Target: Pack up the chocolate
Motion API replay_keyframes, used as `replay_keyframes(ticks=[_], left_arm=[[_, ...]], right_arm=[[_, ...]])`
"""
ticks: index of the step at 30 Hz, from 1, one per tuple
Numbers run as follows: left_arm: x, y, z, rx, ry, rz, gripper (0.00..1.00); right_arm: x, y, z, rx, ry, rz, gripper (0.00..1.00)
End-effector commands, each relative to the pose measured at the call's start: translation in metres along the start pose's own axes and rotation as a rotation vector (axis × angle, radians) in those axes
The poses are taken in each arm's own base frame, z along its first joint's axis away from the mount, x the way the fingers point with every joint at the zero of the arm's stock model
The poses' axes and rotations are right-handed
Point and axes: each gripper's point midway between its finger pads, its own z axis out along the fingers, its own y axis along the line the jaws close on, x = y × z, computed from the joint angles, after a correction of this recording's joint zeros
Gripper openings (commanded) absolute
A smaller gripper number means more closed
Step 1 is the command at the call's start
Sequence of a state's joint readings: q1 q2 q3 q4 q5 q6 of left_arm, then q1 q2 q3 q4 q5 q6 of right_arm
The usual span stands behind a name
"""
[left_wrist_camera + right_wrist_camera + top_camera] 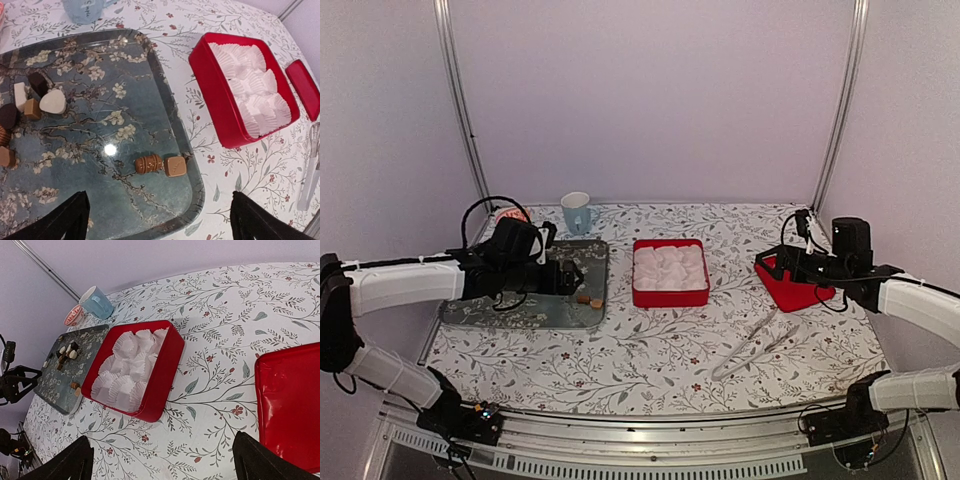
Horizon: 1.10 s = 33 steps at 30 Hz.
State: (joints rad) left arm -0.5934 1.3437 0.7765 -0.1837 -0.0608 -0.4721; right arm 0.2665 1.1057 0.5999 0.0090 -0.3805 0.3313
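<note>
Two chocolates, a brown barrel [148, 163] and a tan square [175, 166], lie side by side near the tray's right front corner; they also show in the top view [589, 299]. Several more dark, tan and whitish chocolates [31, 102] cluster at the tray's left edge. The open red box [215, 95] lined with white paper cups stands right of the tray, also in the top view [670, 297] and the right wrist view [165, 375]. My left gripper [157, 220] is open and empty above the tray, short of the two chocolates. My right gripper [162, 465] is open and empty over the cloth between box and lid.
The dark floral tray [550, 312] lies left of centre. The red lid [798, 290] lies flat on the right, below my right gripper [782, 265]. Clear tongs [758, 347] lie at front right. A blue cup [576, 212] and a small bowl [510, 214] stand at the back.
</note>
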Motion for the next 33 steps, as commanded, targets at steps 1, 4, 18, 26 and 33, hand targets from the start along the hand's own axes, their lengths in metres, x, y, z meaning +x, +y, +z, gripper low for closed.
replay_keyframes(ticks=[1,4,18,26,33], left_arm=[[-0.010,-0.041,0.000,0.103,-0.051,0.115,0.99],[-0.007,-0.078,0.000,0.151,-0.049,0.227,0.99],[0.075,-0.285,0.050,0.260,0.069,0.678,0.96],[0.117,-0.337,0.080,0.292,0.140,0.774,0.81],[0.132,-0.352,0.104,0.279,0.181,0.809,0.68]], right_arm=[[-0.011,0.014,-0.010,-0.042,-0.056,-0.058,0.99],[-0.013,0.011,-0.019,-0.058,-0.075,-0.039,0.99],[-0.024,-0.019,-0.065,-0.020,-0.191,0.044,0.99],[-0.028,-0.036,-0.085,0.007,-0.232,0.077,0.99],[-0.023,-0.041,-0.084,0.011,-0.224,0.091,0.99]])
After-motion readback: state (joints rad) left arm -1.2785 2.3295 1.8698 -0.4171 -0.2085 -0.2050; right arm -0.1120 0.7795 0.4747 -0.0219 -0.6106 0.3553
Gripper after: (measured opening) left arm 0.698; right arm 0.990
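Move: The tongs lie with their middle roughly 41 cm to the right of the left hand, 8 cm back and 12 cm below it; their joined end is the nearer one. The red box stands about 24 cm right and 10 cm ahead, its lid some 55 cm right and 10 cm ahead, the square chocolate 6 cm right and 4 cm ahead, all 10 to 12 cm down. From the right hand the tongs are 5 cm left, 8 cm back, 17 cm below. The tongs draw the empty left hand: it sweeps about 36 cm right and some 11 cm back, past the near side of the red box, rising slightly, then sinking about 8 cm over the tongs' joined end. Its wrist turns roughly 45 degrees clockwise while the wide-open fingers close partway. The right hand, still open, clears off to the right and somewhat up. ##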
